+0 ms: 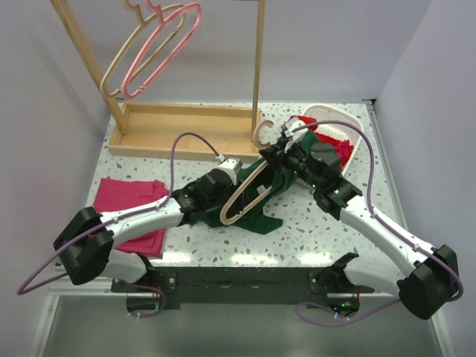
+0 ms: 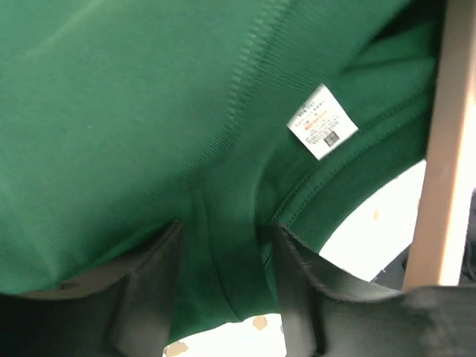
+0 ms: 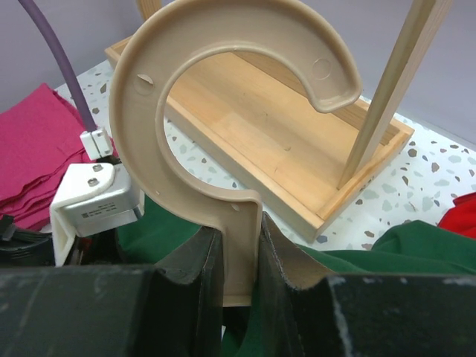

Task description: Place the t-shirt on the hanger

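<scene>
The dark green t-shirt [image 1: 256, 218] lies bunched at the table's middle, partly lifted. The pale hanger [image 1: 249, 195] lies slanted over it, its hook [image 1: 262, 134] pointing to the back. My left gripper [image 1: 236, 178] is closing on a fold of the t-shirt [image 2: 134, 111] at the neck, close to the white label [image 2: 321, 121]. One hanger arm [image 2: 446, 149] passes at the right of that view. My right gripper [image 1: 277, 145] is shut on the hanger's neck [image 3: 242, 238], just under the hook [image 3: 134, 111]. Green cloth [image 3: 424, 245] lies below it.
A wooden rack [image 1: 186, 130] with an upright post [image 1: 259, 67] stands at the back and carries a pink hanger [image 1: 167, 44] and a beige one [image 1: 119, 67]. A folded magenta garment [image 1: 126, 201] lies left. A white basket [image 1: 331, 119] with a red garment [image 1: 342, 145] sits at the back right.
</scene>
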`<state>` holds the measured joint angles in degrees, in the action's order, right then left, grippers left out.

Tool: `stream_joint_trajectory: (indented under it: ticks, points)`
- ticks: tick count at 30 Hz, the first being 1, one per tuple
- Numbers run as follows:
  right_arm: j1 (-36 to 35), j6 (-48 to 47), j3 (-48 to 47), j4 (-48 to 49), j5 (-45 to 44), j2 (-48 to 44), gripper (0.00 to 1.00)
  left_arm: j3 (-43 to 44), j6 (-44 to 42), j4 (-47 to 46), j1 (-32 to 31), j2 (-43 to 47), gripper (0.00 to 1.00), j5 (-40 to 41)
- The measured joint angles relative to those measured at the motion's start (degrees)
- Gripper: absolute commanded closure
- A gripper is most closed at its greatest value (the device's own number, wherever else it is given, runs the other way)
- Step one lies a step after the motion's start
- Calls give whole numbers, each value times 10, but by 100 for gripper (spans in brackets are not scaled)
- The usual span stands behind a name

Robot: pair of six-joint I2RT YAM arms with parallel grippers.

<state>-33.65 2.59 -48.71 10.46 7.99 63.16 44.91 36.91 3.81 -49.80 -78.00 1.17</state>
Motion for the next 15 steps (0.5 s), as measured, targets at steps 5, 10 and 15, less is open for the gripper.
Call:
stream_joint_trajectory:
  ticks: [5,10,15]
  points:
    - [0,0,0,-2,-10,-9,100,0,16,-21,-6,-9,68,47]
    - [-1,0,0,-4,-19,-16,100,-1,21,-43,-6,1,99,89]
    - [-4,-1,0,-8,-45,-24,100,-14,19,-55,-6,33,100,110]
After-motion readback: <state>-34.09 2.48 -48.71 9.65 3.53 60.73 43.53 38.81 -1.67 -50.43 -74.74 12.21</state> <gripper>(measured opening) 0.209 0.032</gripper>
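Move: The near-left edge of the green t-shirt's neckline lies right at the left hand's open fingers, about 2 cm ahead and level with the pads. The hanger's free end is some 7 cm back, 4 cm left and 2 cm higher; the white neck label is about 1 cm ahead, 6 cm right and 3 cm lower. From the right hand, which already holds the hanger just below its hook, that neckline edge is roughly 7 cm back, 7 cm left and 17 cm below. The left hand slides its half-open fingers about 3 cm forward onto the t-shirt's neckline and pinches the ribbed edge between the tips, rising some 3 cm as the fingers shut, while the wrist turns about 10 degrees counter-clockwise and tips up a little. The right hand keeps its grip below the hanger's hook and eases the hanger a little over 1 cm up and as much to the right, swinging slightly clockwise. ##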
